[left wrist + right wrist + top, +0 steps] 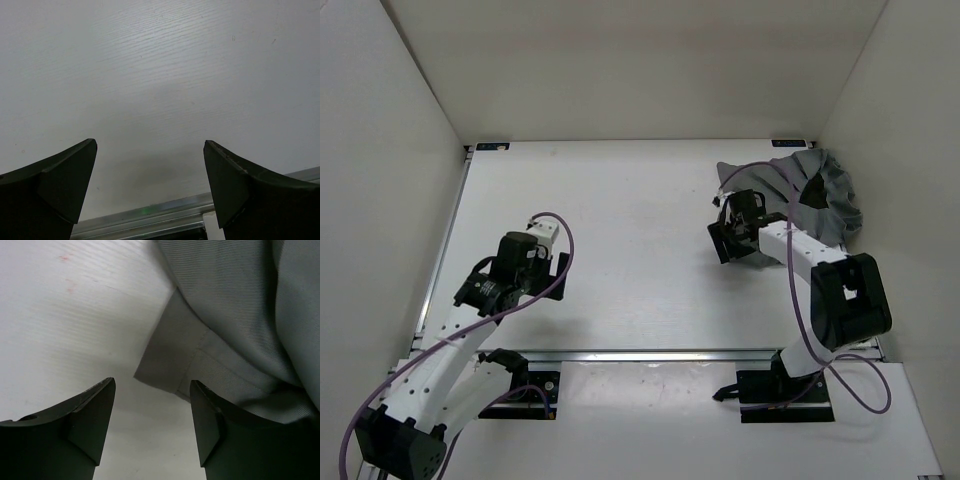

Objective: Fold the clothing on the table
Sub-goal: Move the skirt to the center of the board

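The clothing point(817, 192) is a grey garment lying crumpled in the far right corner of the white table point(620, 220). In the right wrist view a flat hemmed corner of the clothing point(220, 305) rests on the table just ahead of my right gripper point(152, 385). That gripper is open with only bare table between its fingers, and its right finger point(207, 425) is close beside the hem. In the top view my right gripper point(724, 222) stands at the clothing's left edge. My left gripper point(548, 280) is wide open over bare table point(150, 75) on the left, far from the clothing.
A metal rail point(650, 354) runs along the table's near edge and shows in the left wrist view point(150, 215) just below the fingers. Pale walls enclose the table on the left, back and right. Purple cables loop off both arms.
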Action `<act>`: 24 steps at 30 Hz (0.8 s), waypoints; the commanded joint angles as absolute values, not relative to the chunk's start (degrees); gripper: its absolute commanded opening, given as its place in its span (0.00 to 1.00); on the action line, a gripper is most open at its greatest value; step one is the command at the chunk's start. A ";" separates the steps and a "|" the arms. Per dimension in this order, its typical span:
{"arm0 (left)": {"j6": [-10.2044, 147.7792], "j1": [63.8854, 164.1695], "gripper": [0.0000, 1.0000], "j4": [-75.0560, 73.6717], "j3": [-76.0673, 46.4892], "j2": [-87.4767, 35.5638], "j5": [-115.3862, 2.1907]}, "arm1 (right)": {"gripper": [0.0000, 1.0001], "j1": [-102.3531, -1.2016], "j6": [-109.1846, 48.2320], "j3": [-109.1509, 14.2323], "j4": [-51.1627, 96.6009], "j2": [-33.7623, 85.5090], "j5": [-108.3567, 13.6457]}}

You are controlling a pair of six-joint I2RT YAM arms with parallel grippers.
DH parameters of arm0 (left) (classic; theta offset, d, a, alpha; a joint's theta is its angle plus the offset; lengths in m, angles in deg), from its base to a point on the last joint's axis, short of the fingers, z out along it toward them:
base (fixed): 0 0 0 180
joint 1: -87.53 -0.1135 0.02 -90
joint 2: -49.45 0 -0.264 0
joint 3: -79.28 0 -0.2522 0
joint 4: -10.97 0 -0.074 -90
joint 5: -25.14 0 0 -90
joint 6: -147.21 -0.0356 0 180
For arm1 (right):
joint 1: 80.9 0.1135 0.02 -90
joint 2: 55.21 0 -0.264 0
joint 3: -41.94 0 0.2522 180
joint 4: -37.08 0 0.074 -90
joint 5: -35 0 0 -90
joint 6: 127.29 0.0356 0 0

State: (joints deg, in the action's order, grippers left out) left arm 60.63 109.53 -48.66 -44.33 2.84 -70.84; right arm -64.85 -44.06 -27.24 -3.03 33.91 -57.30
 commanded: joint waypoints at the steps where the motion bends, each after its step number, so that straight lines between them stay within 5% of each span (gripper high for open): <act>1: 59.93 110.20 0.98 -47.71 -44.86 3.83 -69.16 | 0.58 -65.53 -45.73 -27.46 0.89 35.40 -61.05; 8: 59.41 109.94 0.99 -47.53 -45.21 5.94 -67.42 | 0.50 -66.22 -45.29 -29.39 0.47 41.03 -61.76; 12: 59.22 109.94 0.98 -47.18 -45.47 6.38 -67.05 | 0.31 -64.91 -44.68 -28.43 0.11 41.83 -63.95; 13: 58.79 109.68 0.99 -47.18 -45.39 6.30 -66.97 | 0.17 -64.82 -44.67 -28.43 0.55 42.26 -63.79; 15: 58.79 109.76 0.99 -47.01 -45.56 6.30 -66.18 | 0.12 -64.82 -44.24 -28.17 0.37 42.09 -63.88; 16: 58.79 110.81 0.98 -47.18 -45.47 6.21 -66.44 | 0.00 -65.08 -43.89 -28.60 0.29 42.26 -63.87; 24: 59.32 110.12 0.95 -46.92 -45.56 8.67 -67.67 | 0.00 -64.29 -40.99 -31.32 -1.91 43.40 -56.25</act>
State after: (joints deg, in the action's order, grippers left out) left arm 59.56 110.27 -47.79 -45.38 7.69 -67.84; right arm -65.22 -43.62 -29.19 -1.18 42.37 -61.48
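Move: The skirt's near left corner lies almost under the right hand, about 4 cm below, 1 cm ahead and 1 cm to its right. The skirt's middle is roughly 13 cm ahead and 18 cm right, its dark patch 18 cm ahead and 25 cm right. The bare middle of the board is some 20 cm to the hand's left, about level with it. From the left hand, that corner is about 13 cm ahead, 42 cm right and 12 cm below. Down onto the skirt's near left corner goes the right hand, sinking about 3.5 cm while easing some 1.5 cm to its right and a little forward, with a tilt of only about 5 degrees. Near the bottom the fingers, a bit over half open, shut and pinch the cloth just inside the corner, then the hand stays low there. ##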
